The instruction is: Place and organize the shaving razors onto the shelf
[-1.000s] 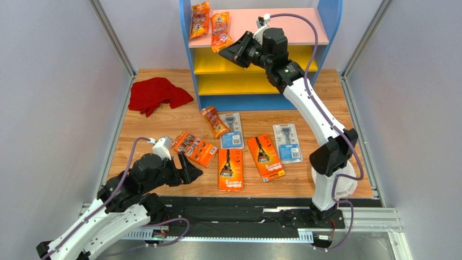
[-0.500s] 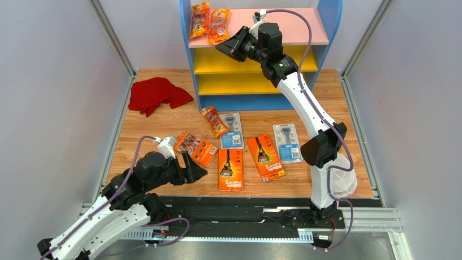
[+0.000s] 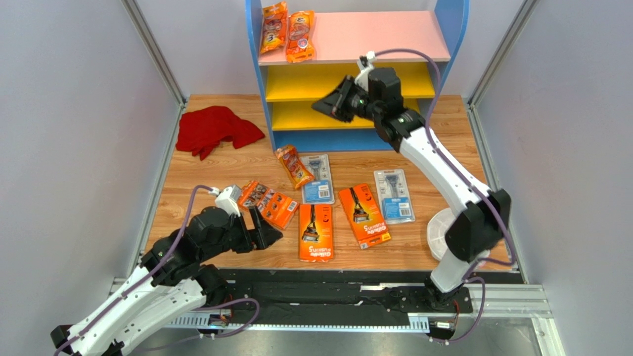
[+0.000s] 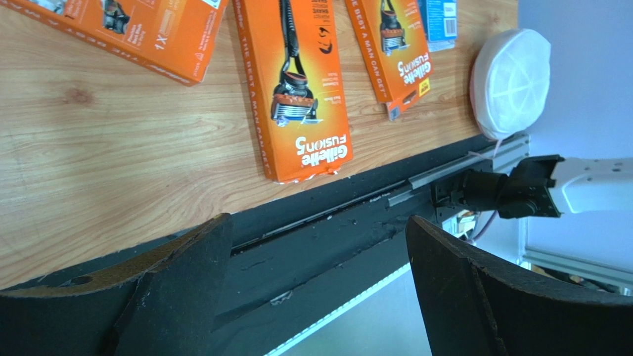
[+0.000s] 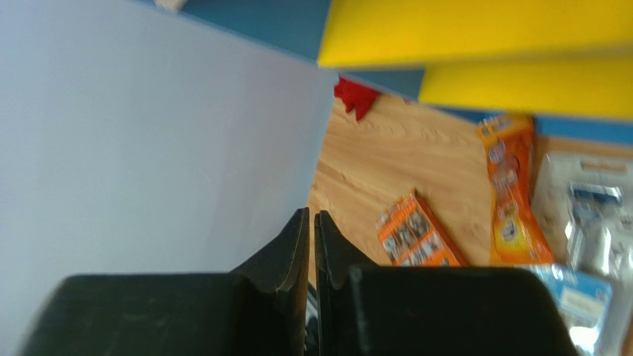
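The shelf stands at the back with two orange razor bags lying side by side on the left of its pink top board. My right gripper hangs shut and empty in front of the yellow boards, its fingertips pressed together. On the table lie an orange bag, two blister cards, two orange cards and an orange box. My left gripper stands open over the near table edge, just below the box, nothing between its fingers.
A red cloth lies left of the shelf. A round white lidded dish sits at the near right, partly behind the right arm. Grey walls close in both sides. The black base rail runs under my left gripper.
My right gripper left the second orange bag on the pink top board, then drew back and down in front of the yellow boards. The left arm barely shifted.
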Controlling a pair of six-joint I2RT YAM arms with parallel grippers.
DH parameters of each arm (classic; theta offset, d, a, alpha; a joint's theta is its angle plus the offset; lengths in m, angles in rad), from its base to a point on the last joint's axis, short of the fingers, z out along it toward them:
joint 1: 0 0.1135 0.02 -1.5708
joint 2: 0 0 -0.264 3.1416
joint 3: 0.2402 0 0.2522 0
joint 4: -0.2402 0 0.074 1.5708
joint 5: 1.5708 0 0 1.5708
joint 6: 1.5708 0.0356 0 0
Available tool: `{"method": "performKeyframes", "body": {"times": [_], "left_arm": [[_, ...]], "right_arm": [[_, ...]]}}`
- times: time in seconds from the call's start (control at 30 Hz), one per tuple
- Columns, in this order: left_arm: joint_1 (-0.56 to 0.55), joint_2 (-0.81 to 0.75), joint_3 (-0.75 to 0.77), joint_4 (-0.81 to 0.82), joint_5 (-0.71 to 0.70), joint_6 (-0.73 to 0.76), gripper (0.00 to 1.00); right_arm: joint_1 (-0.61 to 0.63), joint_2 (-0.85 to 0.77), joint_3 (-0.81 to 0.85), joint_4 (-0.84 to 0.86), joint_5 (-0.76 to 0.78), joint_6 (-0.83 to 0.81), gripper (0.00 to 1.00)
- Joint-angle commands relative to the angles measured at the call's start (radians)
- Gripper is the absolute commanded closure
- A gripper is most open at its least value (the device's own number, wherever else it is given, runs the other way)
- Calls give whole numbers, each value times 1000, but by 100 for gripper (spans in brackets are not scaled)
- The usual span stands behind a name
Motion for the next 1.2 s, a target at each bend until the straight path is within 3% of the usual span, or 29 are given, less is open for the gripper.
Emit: {"method": "performKeyframes", "body": {"times": [0.0,0.2,0.33,0.4,0.43,0.47,0.53,0.57,0.87,1.17], "left_arm": [[2,33,48,-15,-30,21,5],[2,76,39,14,7,12,5],[2,76,36,16,-17,10,5],[2,80,39,16,-27,9,5],[2,83,42,17,-31,9,5],[2,85,43,19,-33,7,5],[2,96,43,28,-34,6,5],[2,99,42,31,-34,1,5],[10,200,26,227,18,-8,4],[223,447,-86,670,275,-97,6]], "right_arm": [[16,-237,-253,8,5,-33,89],[42,-484,-616,-32,76,-59,87],[45,-644,-779,-63,110,-62,80],[47,-724,-830,-79,116,-67,62],[47,-748,-863,-87,122,-71,43],[47,-792,-879,-93,131,-74,32],[48,-828,-911,-109,140,-84,13],[48,-843,-919,-115,154,-88,10],[48,-926,-1002,-119,154,-56,6],[48,-1046,-1074,-170,173,-27,6]]}}
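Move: The orange bag lies about 26 cm ahead of the left hand, 7 cm to its right and 14 cm below; the tilted orange box is 13 cm ahead and 1 cm left, the middle orange box 3 cm ahead and 13 cm right. From the right hand, the right-hand orange box lies some 21 cm back, 12 cm right and 31 cm down, with the middle orange box 27 cm back and 2 cm right. Right hand retreats 25 cm back-right, sinking 15 cm towards the right-hand box, opening wide; left reaches forward-right towards the bag. ##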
